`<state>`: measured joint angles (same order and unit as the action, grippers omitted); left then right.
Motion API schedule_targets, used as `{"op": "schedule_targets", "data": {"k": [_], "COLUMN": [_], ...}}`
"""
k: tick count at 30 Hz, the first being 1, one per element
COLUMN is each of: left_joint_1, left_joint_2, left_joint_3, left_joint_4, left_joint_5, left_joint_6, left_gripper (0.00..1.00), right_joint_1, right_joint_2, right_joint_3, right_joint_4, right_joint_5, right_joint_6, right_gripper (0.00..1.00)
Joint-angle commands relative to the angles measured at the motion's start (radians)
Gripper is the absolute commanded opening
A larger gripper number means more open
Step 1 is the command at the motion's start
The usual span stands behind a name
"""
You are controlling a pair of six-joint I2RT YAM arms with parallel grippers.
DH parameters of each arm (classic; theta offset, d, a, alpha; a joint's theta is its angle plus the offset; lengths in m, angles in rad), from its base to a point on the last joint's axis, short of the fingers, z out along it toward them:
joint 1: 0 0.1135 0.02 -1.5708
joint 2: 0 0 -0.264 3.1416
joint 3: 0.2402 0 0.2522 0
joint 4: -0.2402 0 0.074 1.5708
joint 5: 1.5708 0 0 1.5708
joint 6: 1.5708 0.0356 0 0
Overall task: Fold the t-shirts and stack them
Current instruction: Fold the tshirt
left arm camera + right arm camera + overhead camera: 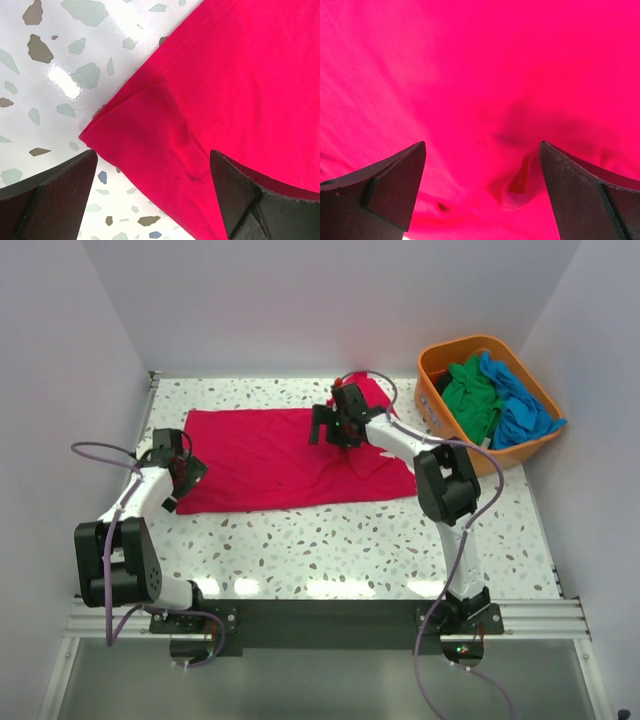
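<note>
The crimson red t-shirt (265,455) lies spread flat across the back middle of the table. My left gripper (186,478) is open over its near left corner; in the left wrist view a folded hem corner of the red t-shirt (165,135) lies between the spread fingers of the left gripper (152,155). My right gripper (334,433) is open just above the shirt's rumpled right part. The right wrist view is filled by the red t-shirt (470,75), with the right gripper (482,145) over a small wrinkle. The green t-shirt (470,395) and the blue t-shirt (522,408) lie bunched in the basket.
An orange plastic basket (436,398) stands at the back right corner, against the right wall. The speckled white tabletop (330,540) runs in front of the red shirt to the near rail. White walls close in the left, back and right sides.
</note>
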<state>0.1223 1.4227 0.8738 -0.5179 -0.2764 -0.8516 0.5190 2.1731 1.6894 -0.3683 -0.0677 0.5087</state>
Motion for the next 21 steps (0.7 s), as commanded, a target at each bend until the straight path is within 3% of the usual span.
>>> {"op": "schedule_targets", "data": {"k": [1,4,7,15,21], "left_joint_1": [0.005,0.005,0.005,0.007,-0.024], "left_joint_2": [-0.019,-0.024,-0.031,-0.044,-0.042], "left_joint_3": [0.008,0.014,0.016,0.001,-0.045], "left_joint_4": [0.002,-0.005,-0.011,0.001,0.108], "left_joint_5": [-0.012,-0.017,-0.024,0.003,0.12], "left_joint_6": [0.014,0.016,0.017,0.029,0.045], "left_gripper": [1.0,1.0,1.0,1.0,1.0], "right_joint_1": [0.001,-0.001,0.001,0.035,0.041], "right_joint_2": [0.053,0.106,0.059,-0.271,-0.26], "right_joint_3": [0.168,0.303,0.314,-0.158,-0.226], "right_joint_4": [0.003,-0.101,-0.195,-0.135,-0.175], "right_joint_5": [0.106,0.208,0.236,0.379,0.491], "right_joint_6": [0.024,-0.074,-0.148,-0.341,-0.436], "right_gripper": [0.99,0.99,0.99,0.99,0.99]}}
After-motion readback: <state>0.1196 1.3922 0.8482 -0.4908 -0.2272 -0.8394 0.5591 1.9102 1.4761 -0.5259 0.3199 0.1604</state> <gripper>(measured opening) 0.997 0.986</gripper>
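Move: The shirt's near right corner lies about 16 cm back from the open right hand, 22 cm to its right and some 6 cm below. The white label is roughly 6 cm back and 16 cm to the right of that hand, and the shirt's far sleeve about 9 cm ahead and 10 cm to the right, both at cloth height. From the left hand, that same near right corner is about 55 cm to the right and nearly level with it. Carry the open right gripper forward over the shirt about 5 cm while lifting it some 4 cm, then sweep it back and to the right, some 10 cm each way, towards the shirt's near right corner. On the way, swing the fingertips about 30 degrees to the right so their leftward lean comes out; keep them wide open and clear of the cloth at the end. ##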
